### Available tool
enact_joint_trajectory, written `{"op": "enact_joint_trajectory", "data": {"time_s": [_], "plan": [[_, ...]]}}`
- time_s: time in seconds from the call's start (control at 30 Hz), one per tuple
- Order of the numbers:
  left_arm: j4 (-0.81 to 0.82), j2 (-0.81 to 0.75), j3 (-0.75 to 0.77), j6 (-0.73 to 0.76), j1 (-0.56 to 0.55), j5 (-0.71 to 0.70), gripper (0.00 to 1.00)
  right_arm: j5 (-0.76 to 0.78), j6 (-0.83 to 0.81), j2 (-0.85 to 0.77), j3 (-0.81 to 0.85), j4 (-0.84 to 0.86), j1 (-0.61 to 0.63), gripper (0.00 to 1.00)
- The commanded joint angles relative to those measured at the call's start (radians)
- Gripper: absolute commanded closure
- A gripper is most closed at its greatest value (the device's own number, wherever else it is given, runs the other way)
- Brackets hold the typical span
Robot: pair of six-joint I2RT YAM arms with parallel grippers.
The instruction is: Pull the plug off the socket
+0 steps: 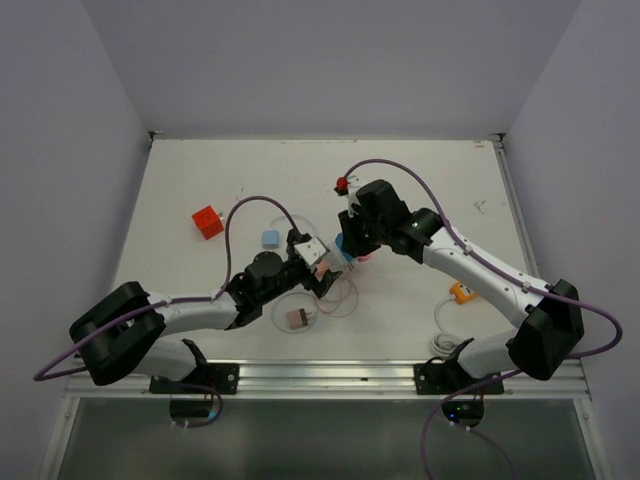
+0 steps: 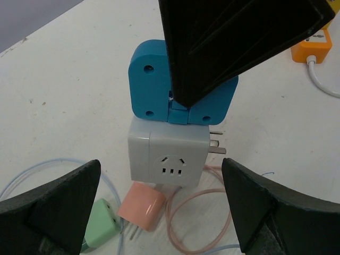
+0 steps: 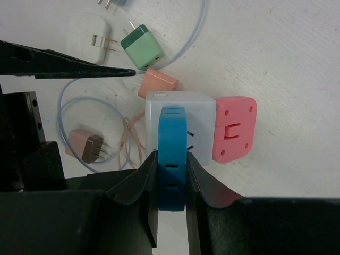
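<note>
The white cube socket (image 2: 167, 154) hangs above the table, with a blue plug (image 2: 151, 79) seated against one face. A pink plug (image 3: 235, 130) sits on another face of the socket (image 3: 180, 109). My right gripper (image 3: 172, 175) is shut on the blue plug (image 3: 172, 143), one finger on each flat side. In the left wrist view a right finger (image 2: 228, 37) covers part of the plug. My left gripper (image 2: 160, 170) stands wide open just short of the socket, touching nothing. From above, both grippers (image 1: 318, 265) (image 1: 350, 240) meet at mid-table.
Loose chargers lie below the socket: salmon (image 2: 142, 207), green (image 2: 101, 226), white (image 3: 93, 32) and brown (image 3: 85, 146), with thin looped cables (image 2: 186, 223). An orange plug (image 1: 462, 292) with white cord lies right. A red cube (image 1: 208, 221) and a light blue block (image 1: 269, 239) lie left.
</note>
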Motion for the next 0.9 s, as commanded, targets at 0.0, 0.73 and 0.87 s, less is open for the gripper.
{"op": "enact_joint_trajectory", "data": {"time_s": [0.0,0.73,0.87], "plan": [[0.083,0.017,0.046,0.046,-0.020,-0.040,0.00,-0.048,-0.018,-0.051,0.004,0.085,0.004,1.00],[0.089,0.079,0.058,0.086,-0.049,-0.147,0.54,-0.084,-0.015,-0.054,0.013,0.094,0.004,1.00],[0.059,0.074,0.060,0.083,-0.050,-0.160,0.89,-0.076,-0.012,-0.057,0.021,0.089,0.004,1.00]]}}
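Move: The white socket, already hanging from the blue plug in the right fingers, is some 3 cm to the left hand's right, 2 cm ahead and about 1 cm lower. The blue plug sits roughly 5 cm right of that hand, 1 cm ahead and 2 cm up; the pink plug about 7 cm right and 3 cm ahead. On the table, some 9 cm down, the salmon plug lies 2 cm ahead and 1 cm right, the green plug 5 cm ahead and 5 cm left. From the right hand the socket is about 2 cm ahead, 2 cm left and 3 cm below. Easing forward and to its right by a little over 1 cm, sinking slightly at the end, the left hand brings its wide-open fingers around the white socket, then closes them to about two thirds open, where they stop and grip its sides below the blue plug. The right hand keeps its pinch on the blue plug and carries it about 1 cm left and slightly up before holding nearly still. ##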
